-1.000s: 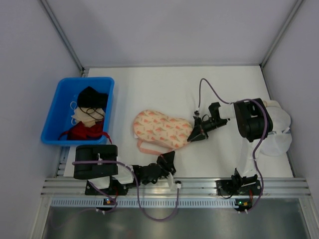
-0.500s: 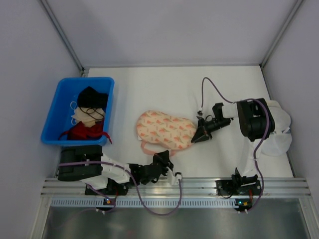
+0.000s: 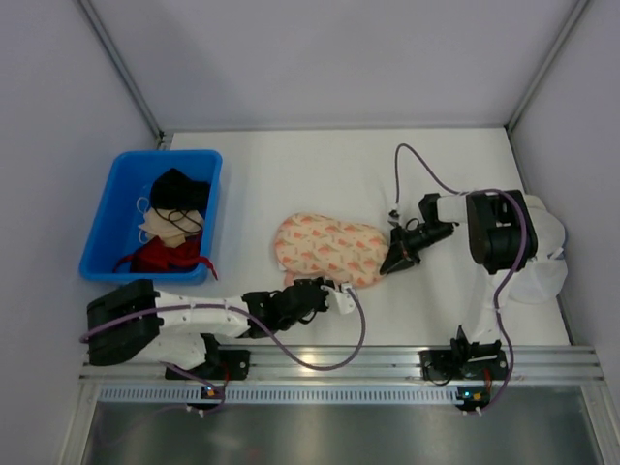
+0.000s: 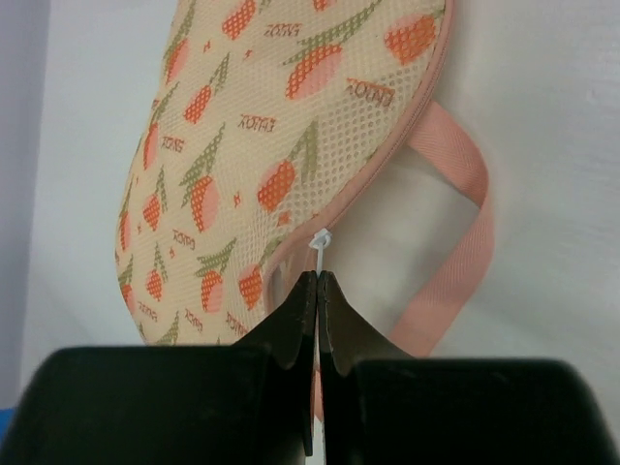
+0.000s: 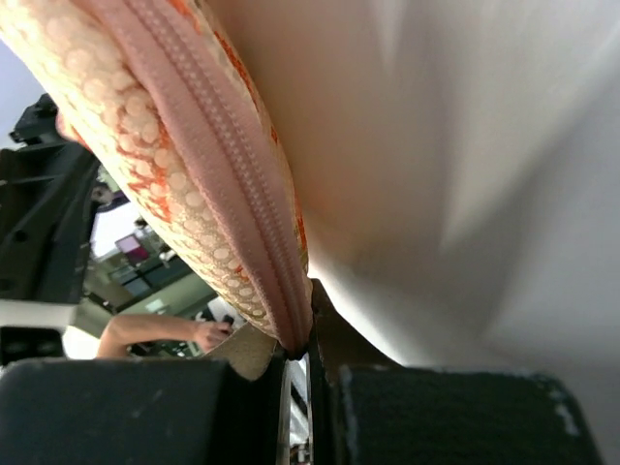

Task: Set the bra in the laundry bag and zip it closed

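Observation:
The laundry bag point(image 3: 329, 249) lies folded shut at mid-table, peach-pink mesh with orange print. It shows in the left wrist view point(image 4: 252, 126) and the right wrist view point(image 5: 145, 165). My left gripper point(image 3: 315, 294) is at the bag's near edge. Its jaws point(image 4: 318, 281) are shut on the white zip pull point(image 4: 319, 242). My right gripper point(image 3: 395, 260) is shut on the pink zip rim point(image 5: 237, 165) at the bag's right end, as the right wrist view point(image 5: 298, 344) shows. The bra does not show in any view.
A blue bin point(image 3: 107, 218) at the left holds black, beige and red garments. The bag's pink strap point(image 4: 465, 242) loops out on the table beside the zip pull. White round domes point(image 3: 544, 252) sit at the right behind my right arm.
The bag has slid to the right with my right gripper. My left gripper has turned at the bag's near edge.

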{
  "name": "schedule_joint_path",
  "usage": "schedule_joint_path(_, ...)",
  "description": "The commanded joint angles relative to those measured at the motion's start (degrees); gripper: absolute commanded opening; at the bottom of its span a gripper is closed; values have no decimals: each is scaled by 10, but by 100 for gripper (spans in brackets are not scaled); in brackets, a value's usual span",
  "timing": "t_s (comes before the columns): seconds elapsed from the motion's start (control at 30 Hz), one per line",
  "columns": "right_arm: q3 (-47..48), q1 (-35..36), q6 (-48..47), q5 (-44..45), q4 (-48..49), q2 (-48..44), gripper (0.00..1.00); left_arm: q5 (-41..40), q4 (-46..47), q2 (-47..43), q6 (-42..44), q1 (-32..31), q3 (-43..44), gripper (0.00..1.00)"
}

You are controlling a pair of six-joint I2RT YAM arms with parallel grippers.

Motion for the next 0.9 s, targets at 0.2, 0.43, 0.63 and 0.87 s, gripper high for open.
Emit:
schedule_joint_path(0.2,154,-15,-44,62,-52,36,0,189,-212,-27,-195,64,124,0)
schedule_joint_path(0.43,240,-7,-10,72,-57,62,35,228,-267,56,-286,120,190,0)
schedule_joint_path(0.63,252,-17,18,94,-61,31,71,224,-296,141,-349,139,255,0)
schedule_joint_path(0.87,111,-39,92,55,5,-75,75,255,-299,188,-404,176,310,0)
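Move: My left fingers hold the zip pull on the laundry bag's near edge, its slider some 2 cm ahead and 1 cm right of them. From that hand the bag's middle is about 7 cm ahead, 1 cm right and 4 cm below, and the bag's right corner about 13 cm right and 1 cm ahead. My right fingers pinch that corner; the bag's middle lies some 12 cm left and 5 cm ahead of them. With my right hand I carry the pinched corner forward, opening wide on the way to let go about 10 cm out, then ease back a little, rising and drifting right. My left hand keeps its hold on the zip pull: it lifts about 3 cm and goes right, then sinks well below where it began while edging forward, its fingers tipping over some 40 degrees to point down and turning counter-clockwise. ##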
